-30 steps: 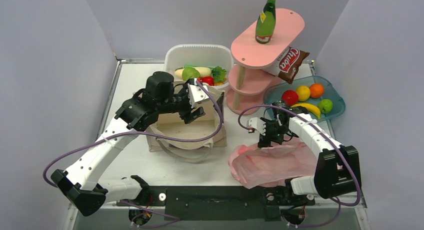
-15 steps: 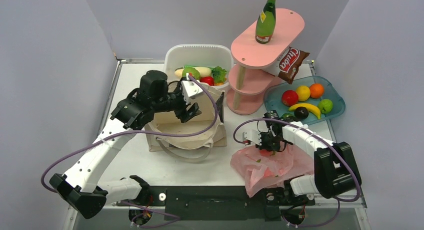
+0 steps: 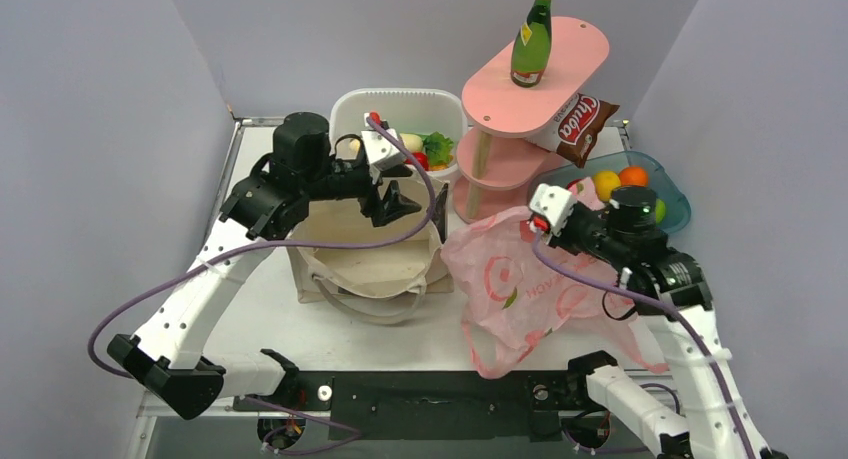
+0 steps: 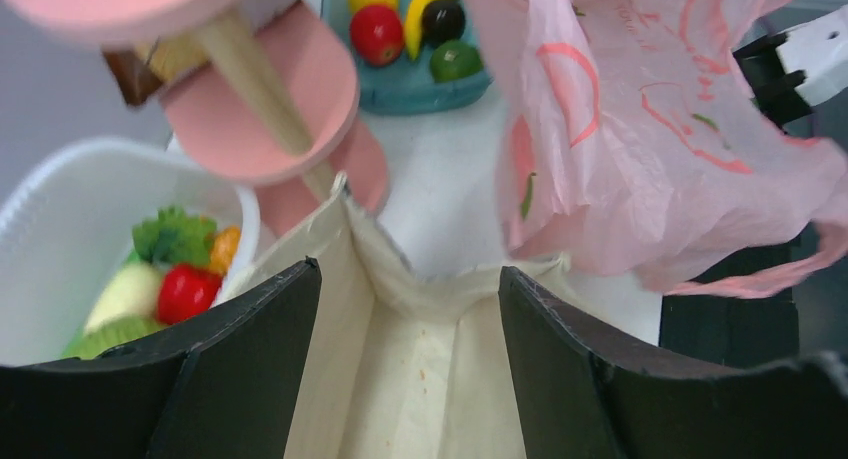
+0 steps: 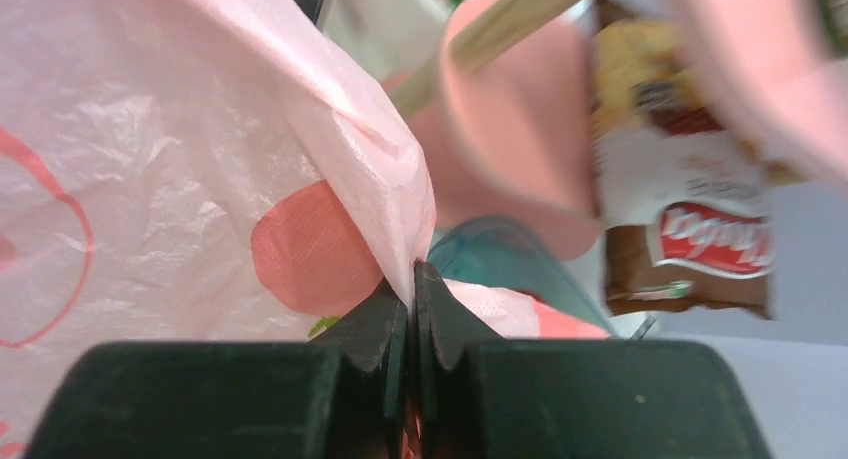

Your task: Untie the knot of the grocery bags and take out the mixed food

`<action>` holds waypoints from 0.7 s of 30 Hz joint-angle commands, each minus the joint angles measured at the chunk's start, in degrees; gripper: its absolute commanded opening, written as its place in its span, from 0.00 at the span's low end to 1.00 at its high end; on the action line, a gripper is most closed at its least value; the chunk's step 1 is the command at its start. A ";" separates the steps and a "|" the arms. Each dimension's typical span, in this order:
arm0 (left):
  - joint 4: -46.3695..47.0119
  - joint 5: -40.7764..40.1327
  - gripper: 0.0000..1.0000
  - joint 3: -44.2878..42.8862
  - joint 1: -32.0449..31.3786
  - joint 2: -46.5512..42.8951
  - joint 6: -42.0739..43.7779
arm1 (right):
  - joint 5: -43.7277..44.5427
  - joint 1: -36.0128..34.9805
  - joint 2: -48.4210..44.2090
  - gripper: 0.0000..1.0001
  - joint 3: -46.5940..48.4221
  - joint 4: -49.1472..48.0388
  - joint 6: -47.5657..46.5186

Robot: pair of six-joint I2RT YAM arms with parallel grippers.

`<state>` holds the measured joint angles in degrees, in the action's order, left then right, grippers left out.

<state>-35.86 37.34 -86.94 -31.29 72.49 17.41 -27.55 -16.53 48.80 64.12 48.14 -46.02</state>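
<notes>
The pink plastic bag [image 3: 520, 289] hangs lifted off the table, pinched at its top edge by my right gripper [image 3: 534, 222], which is shut on a fold of it [image 5: 412, 269]. The beige canvas tote [image 3: 365, 259] stands open at the centre left. Over its far rim my left gripper [image 3: 398, 197] is open, and only cream tote fabric [image 4: 420, 379] lies between its fingers [image 4: 250, 359]. A leafy green [image 3: 437, 147] and a white radish [image 3: 410, 141] lie in the white basin [image 3: 400, 104]. The green bottle [image 3: 531, 44] and the crisp packet [image 3: 585, 129] are on the pink shelf [image 3: 560, 64].
A blue tray [image 3: 675, 214] of fruit sits at the back right, behind the right arm. The pink shelf's post and lower tier [image 3: 500, 169] stand between the basin and the tray. Grey walls close in the sides and back.
The right gripper shut on the pink bag and lifted it up and back off the table. The left gripper rose slightly toward the basin, staying open.
</notes>
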 commanded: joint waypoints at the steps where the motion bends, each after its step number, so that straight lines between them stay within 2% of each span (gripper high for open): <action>1: 1.07 2.16 0.65 -7.54 -6.88 1.78 4.70 | -5.62 0.19 -2.88 0.00 10.84 -3.02 14.49; 3: 2.47 -1.17 0.66 -8.61 -10.34 2.37 5.55 | -6.87 0.19 -3.07 0.00 15.47 -4.93 19.25; 6: 10.76 -4.20 0.71 -9.06 -14.50 3.10 1.72 | -9.86 -0.26 -2.55 0.00 19.13 -10.15 26.77; 7: 12.10 -3.48 0.80 -9.31 -15.07 3.82 1.03 | -11.44 -0.48 -2.12 0.00 19.78 -11.57 31.03; 8: 13.59 -2.83 0.82 -10.60 -16.14 4.47 0.56 | -12.72 -1.21 -1.90 0.00 19.74 -14.04 32.90; 14: 17.89 -1.61 0.84 -16.94 -20.75 11.47 -4.70 | -14.83 -6.40 0.17 0.00 16.21 -24.70 46.46; 18: 23.61 -6.21 0.84 -15.43 -22.64 11.93 -5.58 | -14.72 -10.76 1.40 0.00 15.23 -28.89 49.74; 21: 20.27 -5.47 0.88 -16.96 -24.46 12.78 -2.81 | -14.76 -13.90 2.58 0.00 15.45 -30.67 50.04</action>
<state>-18.94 33.19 -101.41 -53.82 85.23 14.04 -40.53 -27.14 50.09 79.61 25.41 -0.93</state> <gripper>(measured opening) 0.854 0.004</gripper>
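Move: The pink grocery bag hangs from the right hand's shut fingers; its middle is about 26 cm to the left hand's right, 9 cm back and 22 cm below. The cloth bag stands open about 27 cm under the left hand, roughly level with it and 5 cm to its left. From the right hand, the pink bag's middle is about 6 cm back, 2 cm left and 14 cm down; the pink stand is 18 cm ahead, 1 cm left and 10 cm lower, the blue tray 14 cm ahead, 18 cm right and 26 cm lower. Keeping its pinch on the pink bag, the right hand hoists it about 18 cm, most of that early on, drawing back a little and then swinging left towards the other hand, while its wrist turns some 40 degrees so that the fingers tip up. The left hand comes to meet it, going right about 14 cm, up and somewhat back off the space over the cloth bag, its fingers spreading wider and swinging clockwise until they straddle the pink film without closing. ##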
